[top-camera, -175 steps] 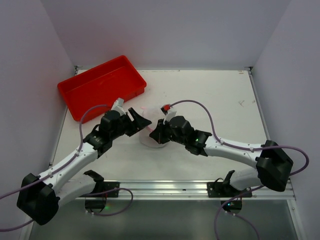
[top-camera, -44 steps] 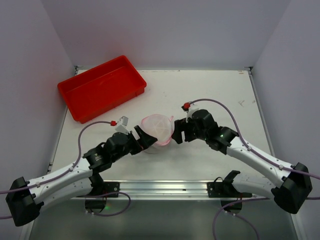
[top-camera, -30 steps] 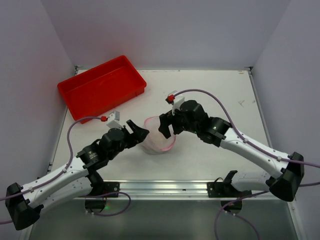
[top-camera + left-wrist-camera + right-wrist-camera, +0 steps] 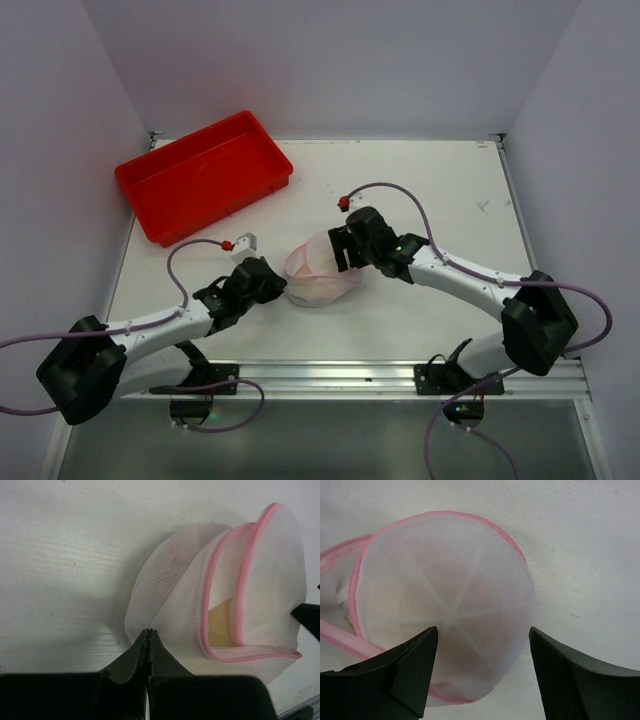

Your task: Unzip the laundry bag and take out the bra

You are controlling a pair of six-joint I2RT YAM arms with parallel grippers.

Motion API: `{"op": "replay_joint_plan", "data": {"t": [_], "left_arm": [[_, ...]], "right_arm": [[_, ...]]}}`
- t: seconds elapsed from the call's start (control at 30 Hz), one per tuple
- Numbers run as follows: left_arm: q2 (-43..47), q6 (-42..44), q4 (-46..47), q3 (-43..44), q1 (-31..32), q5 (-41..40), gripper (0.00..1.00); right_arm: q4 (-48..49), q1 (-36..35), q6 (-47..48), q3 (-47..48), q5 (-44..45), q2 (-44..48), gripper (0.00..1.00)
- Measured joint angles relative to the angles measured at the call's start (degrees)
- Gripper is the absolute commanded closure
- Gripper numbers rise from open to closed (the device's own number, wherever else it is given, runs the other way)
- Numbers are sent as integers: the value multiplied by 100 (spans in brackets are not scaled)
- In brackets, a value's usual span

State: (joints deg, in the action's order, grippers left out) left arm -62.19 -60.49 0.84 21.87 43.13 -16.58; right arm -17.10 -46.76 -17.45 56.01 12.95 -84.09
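Note:
The laundry bag (image 4: 318,272), a white mesh pouch with a pink rim, lies mid-table between both arms. In the left wrist view the laundry bag (image 4: 250,580) gapes along its pink rim, and a beige piece of the bra (image 4: 221,625) shows inside. My left gripper (image 4: 149,631) is shut, pinching the mesh at the bag's left edge; from above the left gripper (image 4: 278,287) touches that edge. My right gripper (image 4: 483,628) stands open astride the bag's round face (image 4: 450,595), with its right finger (image 4: 575,675) off the mesh. From above the right gripper (image 4: 342,252) sits at the bag's far right side.
A red plastic tray (image 4: 203,175) stands at the back left of the table. Pale walls close in the left, back and right sides. A metal rail (image 4: 330,375) with both arm bases runs along the near edge.
My left gripper has closed on the bag's left edge. The right gripper has come down lower over the bag with its fingers now open. The bag now sits lower and flatter.

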Motion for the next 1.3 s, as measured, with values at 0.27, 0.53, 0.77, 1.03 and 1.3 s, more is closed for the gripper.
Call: {"op": "replay_joint_plan", "data": {"t": [0.27, 0.53, 0.77, 1.03, 1.3], "left_arm": [[-380, -9, 404, -214, -2, 79, 100], [-376, 11, 444, -214, -2, 94, 100], [-273, 13, 426, -214, -2, 92, 100], [-177, 11, 424, -214, -2, 87, 100], [-144, 7, 415, -214, -2, 85, 100]], "right_arm": [[-179, 1217, -348, -317, -28, 544, 25], [-518, 1156, -411, -323, -122, 1641, 19], [-273, -166, -146, 507, -625, 1513, 16], [50, -999, 96, 1088, -186, 90, 7], [24, -1248, 678, 1469, 1325, -1300, 1]]}}
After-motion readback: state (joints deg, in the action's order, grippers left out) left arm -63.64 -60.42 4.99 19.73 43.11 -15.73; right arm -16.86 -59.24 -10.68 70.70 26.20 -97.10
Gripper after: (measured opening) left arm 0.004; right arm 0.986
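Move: The bra shows beige inside the laundry bag's open mouth, roughly 9 cm to the right hand's left, 2 cm back and 6 cm below it. The bag's mesh flap is about 4 cm left, 1 cm ahead and 4 cm below; the laundry bag's middle lies some 5 cm left, 2 cm back and 7 cm down. From the shut left fingers, the bag's left side is right at the tips, about 1 cm ahead, 1 cm right and 2 cm below, and the bra is 5 cm right, 3 cm ahead and 1 cm below. Over the bag's open mouth and the bra comes the right hand, by a loop: first about 9 cm right and slightly forward, then steeply up and back while swinging left, and down again, ending some 8 cm left of its start with fingers spread fully. The left hand sinks 2 cm with shut tips on the bag's left side, eases up 1 cm and stays there. ##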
